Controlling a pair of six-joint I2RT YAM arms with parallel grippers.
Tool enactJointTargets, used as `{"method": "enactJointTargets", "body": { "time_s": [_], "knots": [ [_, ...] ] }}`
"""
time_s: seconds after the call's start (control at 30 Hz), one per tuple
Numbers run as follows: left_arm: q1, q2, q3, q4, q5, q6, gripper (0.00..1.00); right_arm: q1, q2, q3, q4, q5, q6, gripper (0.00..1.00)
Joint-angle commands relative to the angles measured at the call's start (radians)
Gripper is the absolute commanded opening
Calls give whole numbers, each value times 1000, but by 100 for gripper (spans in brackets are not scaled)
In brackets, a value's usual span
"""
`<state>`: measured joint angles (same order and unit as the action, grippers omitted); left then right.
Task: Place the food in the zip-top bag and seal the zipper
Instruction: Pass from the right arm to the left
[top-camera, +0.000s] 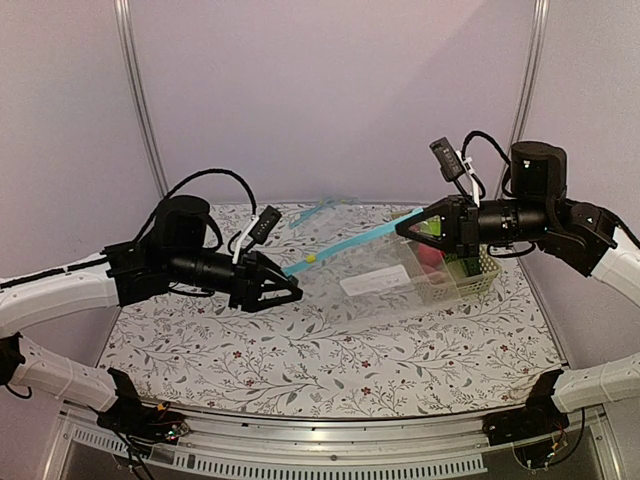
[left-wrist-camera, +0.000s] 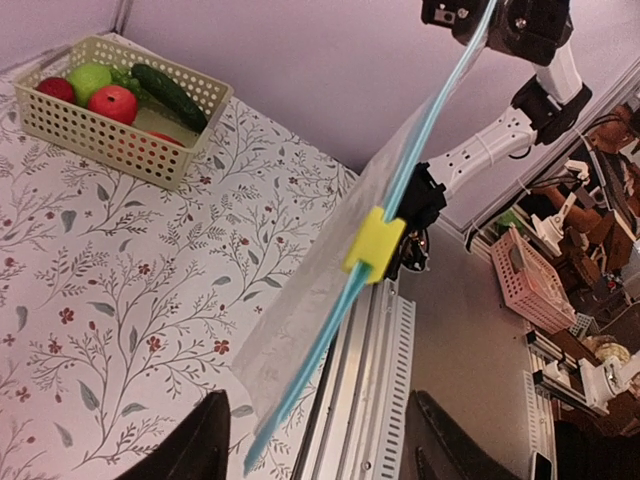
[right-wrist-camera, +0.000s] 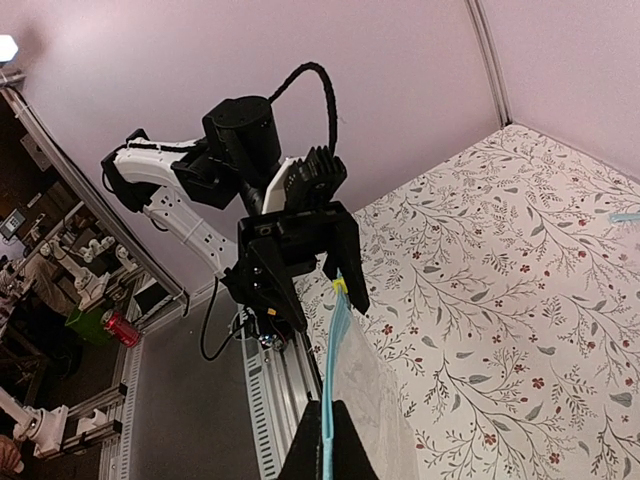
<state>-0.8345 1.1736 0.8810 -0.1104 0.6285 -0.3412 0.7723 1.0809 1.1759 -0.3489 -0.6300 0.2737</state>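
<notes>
The clear zip-top bag (top-camera: 372, 280) hangs in the air over the table's middle. My right gripper (top-camera: 402, 228) is shut on the right end of its light blue zipper (top-camera: 350, 243); the right wrist view shows the strip pinched between the fingers (right-wrist-camera: 345, 445). A yellow slider (left-wrist-camera: 375, 243) sits on the strip near its left end. My left gripper (left-wrist-camera: 316, 415) is open around that free left end, with one finger right beside the strip. The food stays in the cream basket (left-wrist-camera: 150, 150): a round red fruit (left-wrist-camera: 113, 103) and a dark green cucumber (left-wrist-camera: 170, 92).
The basket (top-camera: 478, 282) stands at the table's right, under my right arm, and also holds a bright green apple (left-wrist-camera: 88, 78). Another light blue strip (top-camera: 320, 208) lies at the table's back edge. The floral cloth (top-camera: 300, 350) covers the table.
</notes>
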Motion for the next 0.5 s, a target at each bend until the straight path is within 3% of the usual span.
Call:
{"method": "enactJointTargets", "body": {
  "time_s": [0.0, 0.13, 0.43, 0.47],
  "knots": [
    [8, 17, 29, 11, 30, 11, 56, 3, -15, -21, 26, -5, 27, 0],
    [9, 16, 33, 21, 31, 15, 47, 4, -16, -34, 28, -2, 40, 0],
    [11, 5, 36, 3, 32, 23, 1, 3, -17, -52, 27, 29, 47, 0],
    [11, 5, 38, -3, 34, 26, 0, 3, -16, -53, 24, 40, 47, 0]
  ]
}}
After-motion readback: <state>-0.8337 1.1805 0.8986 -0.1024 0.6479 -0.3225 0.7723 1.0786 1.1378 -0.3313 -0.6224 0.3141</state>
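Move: The free end of the bag's zipper is already between the left gripper's open pads, about 2 cm forward of their middle, near the farther-out finger, and level with it. The yellow slider sits some 6 cm to the right, 2 cm forward and 3 cm higher; the food basket is far off, roughly 43 cm right, 18 cm ahead and 21 cm below. From the right gripper, the zipper's free end lies about 23 cm left, 2 cm ahead and 11 cm lower. Hold the left gripper nearly in place beside the bag's free zipper corner, letting it rise only about 1 cm, and close its fingers from a bit over half open to practically shut, pinching the blue strip just outside the yellow slider. Keep the right gripper's pinch on the other zipper end and ease that hand down about 1.5 cm. ##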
